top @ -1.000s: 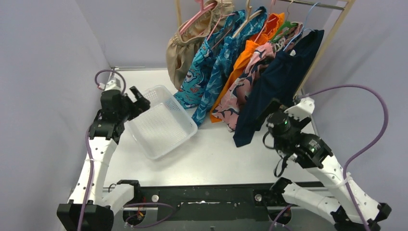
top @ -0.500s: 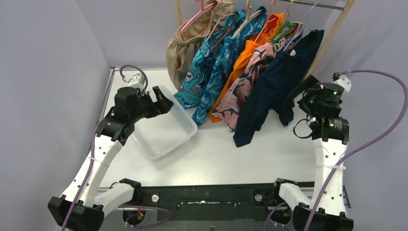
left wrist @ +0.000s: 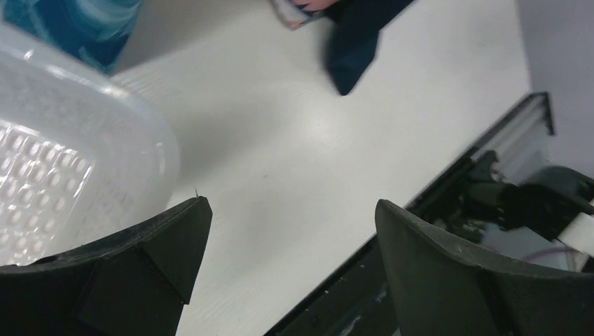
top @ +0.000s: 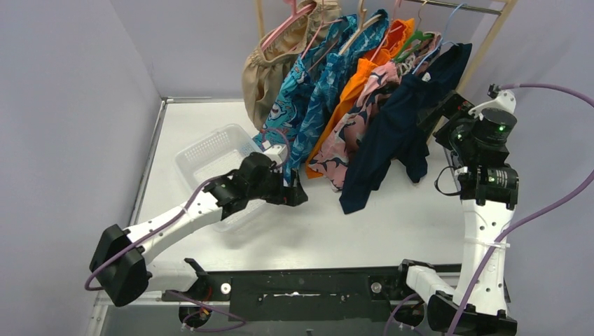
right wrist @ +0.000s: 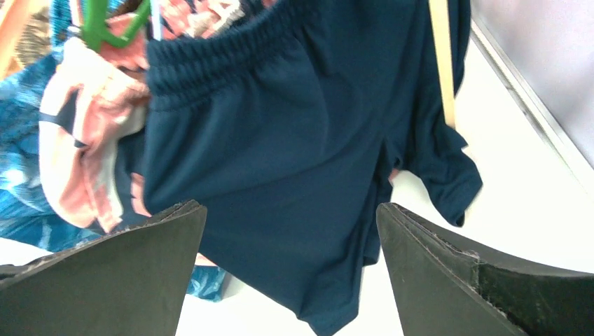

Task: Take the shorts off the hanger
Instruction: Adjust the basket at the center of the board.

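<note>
Several shorts hang on hangers from a rack: tan (top: pixel 277 66), turquoise print (top: pixel 294 105), dark teal-blue print (top: pixel 329 91), orange (top: pixel 364 70), pink shark print (top: pixel 354 129) and navy (top: pixel 396 129). My right gripper (top: pixel 443 115) is raised beside the navy shorts (right wrist: pixel 294 140), on their right. It (right wrist: pixel 291 206) is open, facing the fabric below the elastic waistband, apart from it. My left gripper (top: pixel 298 194) is low over the table below the teal pairs. It (left wrist: pixel 292 203) is open and holds nothing. A navy leg tip (left wrist: pixel 350 63) shows ahead of it.
A clear plastic basket (top: pixel 203 148) sits on the table at the left, partly under my left arm; its rim (left wrist: pixel 140 126) is beside the left finger. A wooden rack post (right wrist: pixel 441 63) stands right of the navy shorts. A green hanger (right wrist: pixel 105 21) carries the pink pair.
My left arm has swung from left of the basket across to the table middle. My right arm has risen from low front to beside the navy shorts. Both grippers stay open.
</note>
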`<state>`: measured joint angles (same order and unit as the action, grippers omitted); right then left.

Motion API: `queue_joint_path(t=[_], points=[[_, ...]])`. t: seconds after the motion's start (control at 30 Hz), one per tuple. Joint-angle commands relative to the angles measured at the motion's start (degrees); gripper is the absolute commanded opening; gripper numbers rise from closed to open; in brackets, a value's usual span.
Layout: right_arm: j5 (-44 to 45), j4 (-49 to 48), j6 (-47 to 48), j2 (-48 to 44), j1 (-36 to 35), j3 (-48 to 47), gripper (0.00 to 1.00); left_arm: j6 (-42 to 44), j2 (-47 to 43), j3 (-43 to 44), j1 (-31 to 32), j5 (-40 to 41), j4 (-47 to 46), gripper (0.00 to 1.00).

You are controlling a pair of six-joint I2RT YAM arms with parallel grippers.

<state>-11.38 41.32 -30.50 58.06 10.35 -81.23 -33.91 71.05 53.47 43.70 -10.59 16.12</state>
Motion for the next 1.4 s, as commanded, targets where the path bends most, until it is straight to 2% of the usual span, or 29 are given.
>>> queue_joint_path(t=[0.0,0.13,0.2,0.3,0.37,0.47,0.6,0.67,0.83,0.97,1.1,1.2,1.37], points=[[-2.6,-1.2,2.2,1.9,-1.9,-5.8,0.98,-5.9,2.2,-2.0,0.7,15.4,-1.8,0.89],[-0.7,-0.6,2.3,2.2,-4.3,-6.3,0.99,-9.7,-1.3,-5.6,-1.2,25.2,4.5,0.88],[-0.4,-0.6,2.4,2.5,-5.8,-6.2,0.99,-10.7,-5.0,-9.2,-5.0,27.3,6.3,0.89],[1.6,-0.1,2.3,3.0,-9.1,-6.0,0.99,-9.9,-11.2,-12.9,-14.1,24.1,7.8,0.88],[5.0,0.2,2.3,3.4,-11.9,-6.1,0.99,-9.5,-16.0,-14.0,-17.9,23.8,9.1,0.88],[7.9,0.6,2.2,3.7,-14.4,-6.5,0.99,-8.6,-20.6,-13.9,-20.4,21.3,8.8,0.87],[9.7,0.9,1.6,3.2,-15.1,-5.5,1.00,-6.8,-22.4,-11.0,-20.5,8.8,0.8,0.87],[10.4,1.3,1.6,2.7,-15.1,-4.9,1.00,-5.9,-21.0,-7.4,-20.5,8.0,-1.4,0.87],[11.8,2.0,1.7,1.1,-15.1,-4.3,1.00,-2.1,-9.8,2.1,-22.1,19.0,-0.4,0.93],[12.3,2.5,2.2,0.5,-15.2,-4.9,0.99,-1.5,2.5,6.4,-26.6,16.2,-3.4,0.93],[12.5,3.0,2.5,0.2,-15.1,-5.2,0.99,-2.3,10.3,6.6,-29.1,8.3,-6.3,0.94],[12.1,3.2,2.7,0.2,-15.2,-5.2,0.98,-3.3,12.5,4.5,-31.2,7.1,-3.1,0.93],[11.9,2.7,2.8,0.3,-15.2,-4.4,0.98,-6.6,5.3,-5.3,-40.0,4.3,-1.1,0.93]])
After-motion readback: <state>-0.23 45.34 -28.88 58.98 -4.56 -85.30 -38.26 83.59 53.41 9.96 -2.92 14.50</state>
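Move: The basket's middle lies about 21 cm to the left gripper's left, 12 cm ahead and 16 cm below. The nearest blue shorts hem hangs roughly 16 cm ahead, level sideways and 11 cm lower. The navy hem is 18 cm to its right, 5 cm ahead and 17 cm below. For the right gripper, the navy shorts' middle is some 10 cm ahead, 5 cm left and 13 cm below; the pink shorts hang about 12 cm left of that middle, level in depth. Dip the left gripper and sweep it left some 18 cm into the basket's right side, turning about 40 degrees counter-clockwise. Then lift it, carry it forward and lower it again over the basket's right-hand part, fingers still wide open. Ease the open right gripper slightly left towards the navy shorts and hold it there, without touching them. ##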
